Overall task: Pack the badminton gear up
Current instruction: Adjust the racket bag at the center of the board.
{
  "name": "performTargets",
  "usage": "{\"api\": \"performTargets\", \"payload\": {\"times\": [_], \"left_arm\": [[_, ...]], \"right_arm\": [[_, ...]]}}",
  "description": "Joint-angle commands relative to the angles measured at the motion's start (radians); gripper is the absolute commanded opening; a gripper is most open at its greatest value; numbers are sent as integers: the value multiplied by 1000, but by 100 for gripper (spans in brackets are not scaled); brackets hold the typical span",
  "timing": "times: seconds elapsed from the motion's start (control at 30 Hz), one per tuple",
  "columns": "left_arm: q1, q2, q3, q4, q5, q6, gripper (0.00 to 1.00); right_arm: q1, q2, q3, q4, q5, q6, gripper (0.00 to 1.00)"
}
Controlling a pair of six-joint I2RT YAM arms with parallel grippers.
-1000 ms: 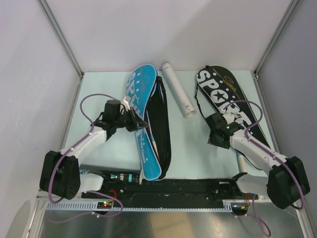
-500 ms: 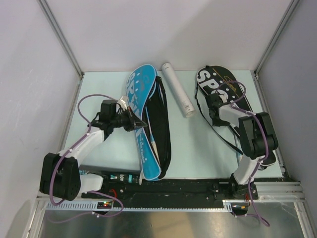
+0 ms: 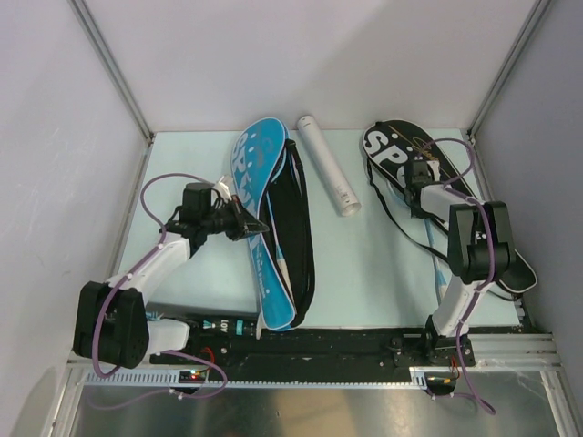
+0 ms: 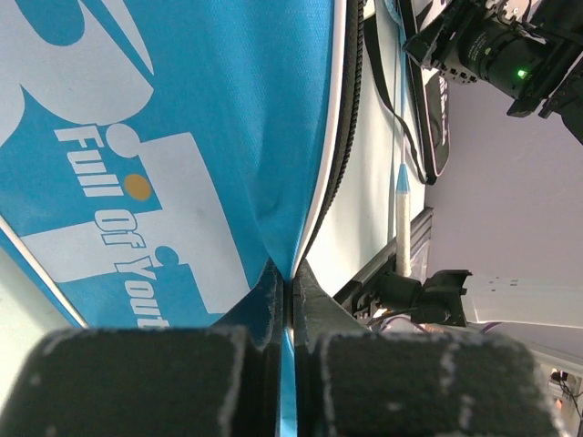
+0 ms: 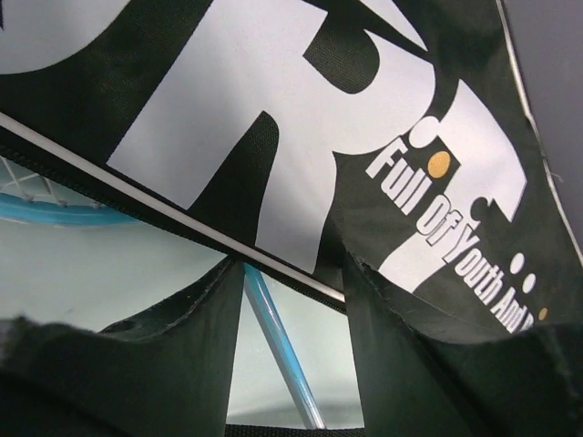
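A blue "SPORT" cover (image 3: 258, 173) lies left of centre, its black half (image 3: 298, 232) folded open beside it. My left gripper (image 3: 257, 227) is shut on the blue cover's (image 4: 209, 118) edge, the fabric pinched between its jaws (image 4: 290, 273). A white shuttle tube (image 3: 329, 167) lies between the two covers. At the right lies a black "SPORT" cover (image 3: 387, 146) with my right gripper (image 3: 418, 171) over it. In the right wrist view its jaws (image 5: 291, 264) stand open at the black cover's (image 5: 273, 109) piped edge. Under that edge run a light-blue racket shaft (image 5: 278, 341) and racket head (image 5: 41, 208).
The racket's shaft (image 3: 434, 250) runs out from under the black cover toward the right arm's base. The black strap (image 3: 387, 214) of that cover trails over the table. Side walls and a black rail (image 3: 346, 344) bound the table.
My right arm has swung from the near right out to the far end of the black cover, and the cover has shifted. The left arm holds its grip, almost still.
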Motion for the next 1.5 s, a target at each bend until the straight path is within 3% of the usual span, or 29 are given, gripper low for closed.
{"api": "performTargets", "payload": {"times": [0.0,0.17,0.37,0.53,0.77,1.07,1.27,1.47], "left_arm": [[24,-38,5,29,30,18,0],[30,-42,2,29,30,19,0],[30,-42,2,29,29,16,0],[30,-50,2,30,28,16,0],[30,-57,-1,29,31,14,0],[30,-55,-2,29,27,15,0],[32,-51,0,30,28,15,0],[33,-50,-1,29,26,14,0]], "right_arm": [[-36,-4,49,-30,-160,16,51],[-41,-13,73,-168,-247,80,48],[-25,-150,123,-321,-308,133,50],[54,-249,92,-413,-418,160,42],[194,-184,28,-326,-451,140,27],[227,13,34,-211,-206,53,8],[202,134,36,-149,19,-29,7],[141,126,38,-43,307,-78,7]]}}
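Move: The black strap stretch to be gripped lies about 13 cm left of the right hand, some 5 cm back and 3 cm lower. The black racket bag's middle is almost under this hand, roughly 2 cm ahead and level sideways, 2 cm below; the light-blue racket's middle lies about 5 cm left and 4 cm back, 3 cm below. From the left hand, that strap stretch is some 37 cm right, 7 cm ahead and 13 cm below. Lift the right gripper off the black bag's edge and swing it left over the racket by about 15 cm, drawing back slightly, its left side rolling up some 25 degrees. Lower it and close the half-open fingers to pinch the black strap, then roll back and drag the strap low to the right and a little forward, about 9 cm, towards the bag's edge. ##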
